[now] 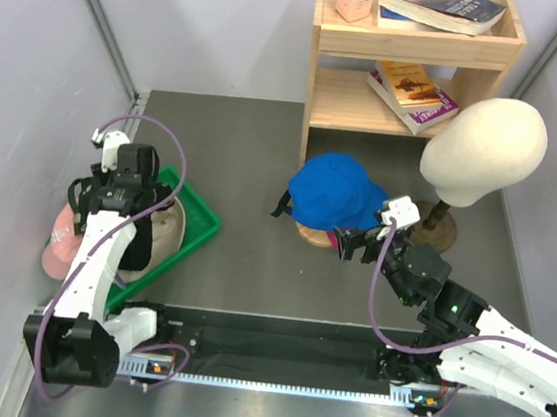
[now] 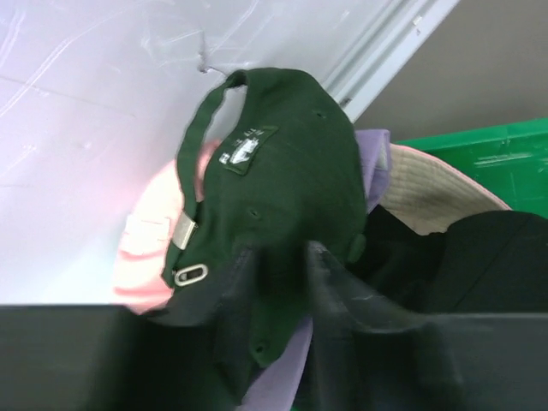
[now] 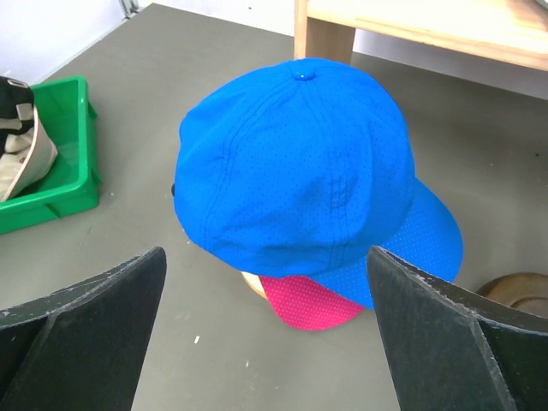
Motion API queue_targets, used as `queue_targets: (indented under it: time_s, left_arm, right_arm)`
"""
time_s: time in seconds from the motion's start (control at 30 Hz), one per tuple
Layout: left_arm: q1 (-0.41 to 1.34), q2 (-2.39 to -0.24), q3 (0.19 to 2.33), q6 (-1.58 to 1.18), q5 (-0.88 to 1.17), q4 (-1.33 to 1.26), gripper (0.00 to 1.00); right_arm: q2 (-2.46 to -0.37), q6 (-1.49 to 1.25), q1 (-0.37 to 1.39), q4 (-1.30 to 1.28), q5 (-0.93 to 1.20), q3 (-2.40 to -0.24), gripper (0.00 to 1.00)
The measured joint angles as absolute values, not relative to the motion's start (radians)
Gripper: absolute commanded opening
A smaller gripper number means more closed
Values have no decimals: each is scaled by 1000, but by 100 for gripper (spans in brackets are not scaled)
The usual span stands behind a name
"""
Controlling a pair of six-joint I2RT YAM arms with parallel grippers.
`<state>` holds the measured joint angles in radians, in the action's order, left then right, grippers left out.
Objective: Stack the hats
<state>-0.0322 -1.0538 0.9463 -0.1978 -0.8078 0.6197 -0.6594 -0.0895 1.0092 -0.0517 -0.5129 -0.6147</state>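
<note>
A blue cap (image 1: 336, 193) (image 3: 300, 163) sits on top of a bright pink hat, whose brim (image 3: 312, 301) pokes out beneath it. Both rest on a low wooden stand (image 1: 308, 234). My right gripper (image 1: 360, 240) (image 3: 265, 342) hangs open just in front of this stack, touching nothing. At the left wall, my left gripper (image 1: 107, 211) (image 2: 287, 265) is shut on a fold of the dark green cap (image 2: 282, 171). That cap lies over a lavender cap (image 2: 372, 163) and a pale pink cap (image 2: 158, 231) (image 1: 58, 244).
A green tray (image 1: 196, 221) (image 2: 505, 163) beside the left arm holds a beige hat (image 2: 428, 193). A cream mannequin head (image 1: 487, 142) stands at the right. Behind it is a wooden shelf (image 1: 415, 73) with books. Walls close in on both sides.
</note>
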Motion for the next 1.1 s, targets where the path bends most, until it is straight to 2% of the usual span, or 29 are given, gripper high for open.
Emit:
queue_targets:
  time_s: [0.03, 0.3, 0.7, 1.1]
  left_arm:
    - [-34, -1063, 947, -200, -799, 619, 0]
    - [-39, -1087, 961, -202, -717, 633, 0]
    - [-44, -955, 1163, -262, -393, 698, 0]
    - [-43, -960, 1331, -274, -265, 730, 0]
  right_arm:
    - [-656, -89, 1009, -52, -513, -615, 100]
    - [-635, -90, 1009, -53, -513, -601, 100]
    - [-649, -89, 1005, -52, -514, -601, 100]
    - [-664, -89, 1005, -52, -514, -602, 100]
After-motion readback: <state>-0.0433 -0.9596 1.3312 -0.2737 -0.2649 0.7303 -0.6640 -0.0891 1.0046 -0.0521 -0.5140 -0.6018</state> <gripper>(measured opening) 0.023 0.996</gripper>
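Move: Just ahead of the left hand and slightly to its left, about 2 cm each way and 3 cm down, is the middle of the dark green hat on the pile. The pink hat lies roughly 7 cm back and 4 cm left, 5 cm lower. To the hand's right are the black hat, some 9 cm over and 6 cm back, and the beige hat, about 13 cm over and 4 cm back, both 6 to 8 cm below. From the right hand the dark green hat is some 43 cm left, 1 cm ahead and 8 cm lower. Sinking about 1 cm into the dark green hat, the left hand closes its half-open fingers fully and pinches the cloth on the hat's near right part. It then climbs some 15 cm, carrying the hat about 8 cm to the right and a little forward, away from the tray, while the fingers swing clockwise by roughly 40 degrees to point more forward and tip slightly up. ##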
